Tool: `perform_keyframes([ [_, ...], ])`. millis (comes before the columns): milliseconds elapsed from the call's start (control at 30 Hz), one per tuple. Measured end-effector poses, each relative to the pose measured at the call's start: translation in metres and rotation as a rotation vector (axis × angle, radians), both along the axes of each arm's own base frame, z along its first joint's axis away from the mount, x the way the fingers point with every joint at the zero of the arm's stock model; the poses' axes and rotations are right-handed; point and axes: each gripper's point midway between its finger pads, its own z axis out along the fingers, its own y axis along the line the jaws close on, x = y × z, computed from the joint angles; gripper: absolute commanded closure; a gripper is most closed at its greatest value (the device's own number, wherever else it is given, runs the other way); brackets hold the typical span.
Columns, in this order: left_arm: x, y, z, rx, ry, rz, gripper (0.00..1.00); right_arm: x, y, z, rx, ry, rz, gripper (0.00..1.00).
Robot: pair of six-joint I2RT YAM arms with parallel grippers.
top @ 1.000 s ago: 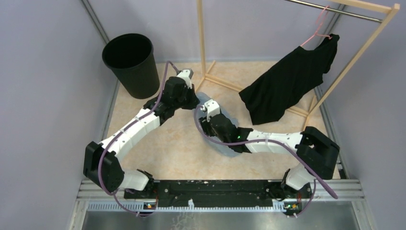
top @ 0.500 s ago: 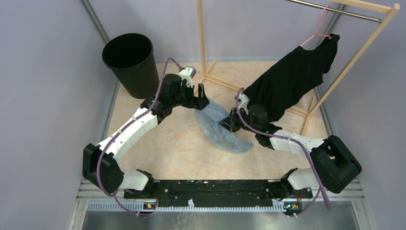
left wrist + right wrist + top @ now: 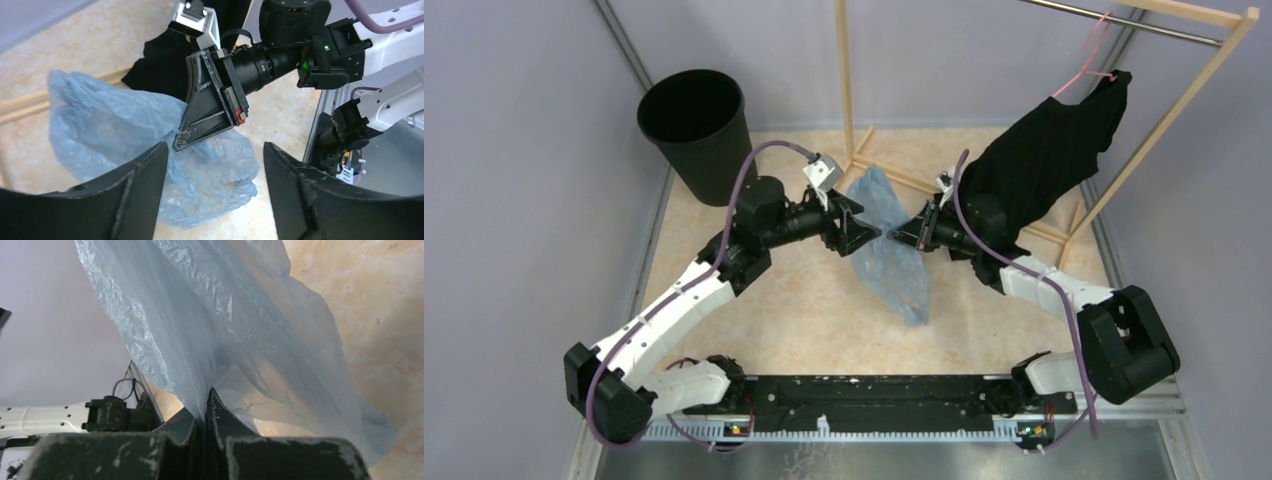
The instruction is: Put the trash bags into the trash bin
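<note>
The pale blue trash bag [image 3: 889, 250] hangs crumpled in mid-table, its lower end trailing toward the floor. My right gripper [image 3: 896, 237] is shut on a pinch of the film near the bag's upper part; in the right wrist view the bag [image 3: 225, 315] fans out from the closed gripper [image 3: 206, 396]. My left gripper [image 3: 864, 226] faces it from the left, open, with nothing between its fingers. The left wrist view shows the bag [image 3: 110, 130] and the right gripper [image 3: 200, 120] just ahead of the open left gripper [image 3: 215, 170]. The black trash bin [image 3: 694, 130] stands upright at the back left.
A wooden clothes rack [image 3: 846, 90] stands at the back, with a black T-shirt [image 3: 1034, 170] on a pink hanger, right behind the right arm. Purple walls close in the left and right sides. A metal rail [image 3: 874, 390] runs along the near edge.
The left gripper opened and let go of the bag. The right gripper shut on the bag and lifted it off the floor, toward the back; the left arm swung up to face it.
</note>
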Motion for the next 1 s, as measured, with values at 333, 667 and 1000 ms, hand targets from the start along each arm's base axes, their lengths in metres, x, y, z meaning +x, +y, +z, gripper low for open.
perform_keyframes([
  [333, 0.035, -0.018, -0.078, 0.217, 0.193, 0.067, 0.42, -0.006, 0.001, 0.011, 0.031, 0.002, 0.02, 1.0],
  [667, 0.04, -0.011, -0.103, 0.289, 0.254, 0.116, 0.41, -0.011, 0.004, 0.02, 0.065, -0.003, 0.053, 1.0],
  [1000, 0.042, -0.015, -0.104, 0.289, 0.273, 0.107, 0.5, -0.017, 0.009, 0.036, 0.121, -0.034, 0.1, 1.0],
])
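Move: The left hand hangs open above the trash bag. The gathered part it goes for, pinched at the right fingertips, is about 4 cm ahead of it, 4 cm to its right and 13 cm below. The trash bin stands some 27 cm ahead of and 31 cm left of the left hand, its middle roughly 17 cm lower. From the right hand the gather is right at the fingertips; the black shirt hangs about 15 cm ahead and 26 cm right, slightly higher. Downwards first, then holding nearly still, the left hand sinks about 10 cm and reaches some 4 cm forward to the bag's gather beside the right fingertips, dipping its fingers roughly 20 degrees and narrowing them to about half open around the plastic, not shut. The right hand keeps its pinch and slowly lifts the bag some 3 to 4 cm, easing slightly back. ##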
